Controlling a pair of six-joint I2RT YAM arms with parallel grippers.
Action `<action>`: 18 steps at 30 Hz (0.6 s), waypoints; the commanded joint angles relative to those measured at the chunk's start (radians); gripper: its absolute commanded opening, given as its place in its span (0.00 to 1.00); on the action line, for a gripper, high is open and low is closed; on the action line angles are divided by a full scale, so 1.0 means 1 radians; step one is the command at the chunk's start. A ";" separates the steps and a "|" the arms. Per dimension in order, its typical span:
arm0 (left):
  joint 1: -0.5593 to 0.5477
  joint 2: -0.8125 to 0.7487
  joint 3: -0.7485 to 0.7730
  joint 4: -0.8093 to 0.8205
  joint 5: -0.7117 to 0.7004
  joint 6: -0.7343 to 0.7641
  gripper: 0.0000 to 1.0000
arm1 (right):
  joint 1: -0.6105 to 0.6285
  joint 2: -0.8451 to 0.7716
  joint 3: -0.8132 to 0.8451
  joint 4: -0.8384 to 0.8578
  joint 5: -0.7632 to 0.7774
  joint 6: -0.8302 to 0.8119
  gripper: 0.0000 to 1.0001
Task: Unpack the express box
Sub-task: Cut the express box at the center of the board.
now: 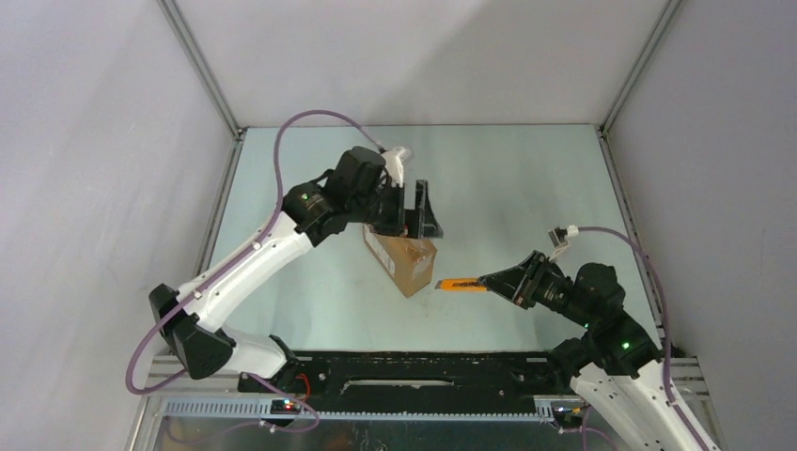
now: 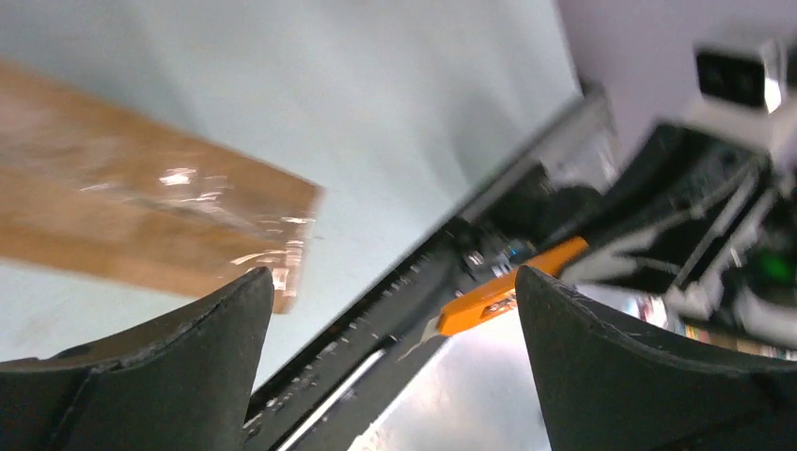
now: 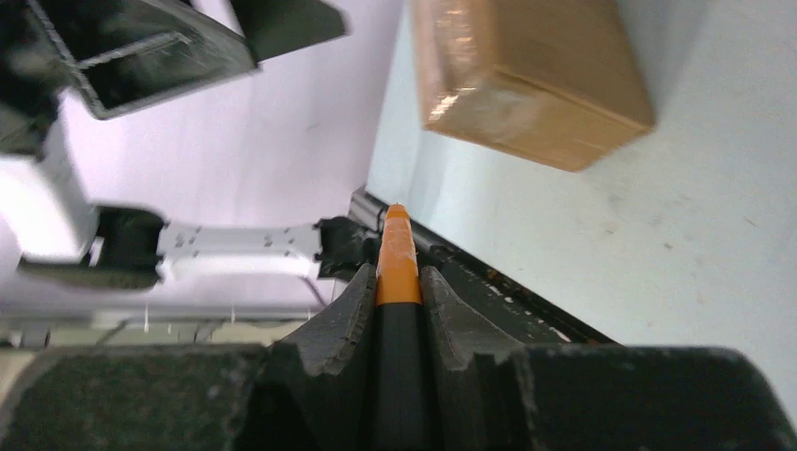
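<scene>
The express box point(image 1: 407, 262), brown cardboard with shiny tape, lies on the pale table near the middle. In the left wrist view the express box point(image 2: 141, 225) is blurred, beside my left finger and not between the two. My left gripper point(image 1: 414, 224) point(image 2: 390, 277) hangs open over the box's far end with nothing in it. My right gripper point(image 1: 498, 280) point(image 3: 398, 274) is shut on the orange-and-black utility knife point(image 1: 462, 285) point(image 3: 398, 252). The knife's orange tip points at the box's near right corner, a short way off. The box point(image 3: 536, 75) lies ahead of the knife.
A black rail point(image 1: 423, 366) runs along the table's near edge between the arm bases. Grey walls and metal corner posts point(image 1: 202, 66) close in the table on three sides. The left arm's cable point(image 1: 282, 169) loops above its wrist.
</scene>
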 commanded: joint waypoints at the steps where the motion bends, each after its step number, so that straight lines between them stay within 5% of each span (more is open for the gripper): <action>1: 0.058 0.001 0.024 -0.137 -0.390 -0.142 1.00 | 0.067 -0.070 -0.097 0.030 0.341 0.186 0.00; 4: 0.125 0.045 0.062 -0.210 -0.495 -0.190 0.98 | 0.157 -0.098 -0.163 0.058 0.516 0.263 0.00; 8: 0.239 0.100 0.073 -0.213 -0.427 -0.204 0.96 | 0.259 -0.123 -0.227 0.082 0.692 0.350 0.00; 18: 0.263 0.245 0.181 -0.312 -0.410 -0.286 0.97 | 0.277 -0.098 -0.318 0.230 0.756 0.387 0.00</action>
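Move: The express box stands on its side, its middle about 7 cm ahead of my open left hand, 6 cm to its left and some 22 cm below. The utility knife in my right hand is roughly 7 cm back and 7 cm to the right of my left hand, about 4 cm lower. From my right hand the box lies some 14 cm ahead, 17 cm left and 19 cm down. I swing my empty left hand forward and left, about 12 cm each way, sinking to just above the far left end of the express box, the wrist turning some 40 degrees counter-clockwise, fingers staying wide. Meanwhile my right hand keeps its grip on the utility knife, lowers it about 9 cm and eases 5 cm forward towards the box, turning clockwise and tipping the blade down. ##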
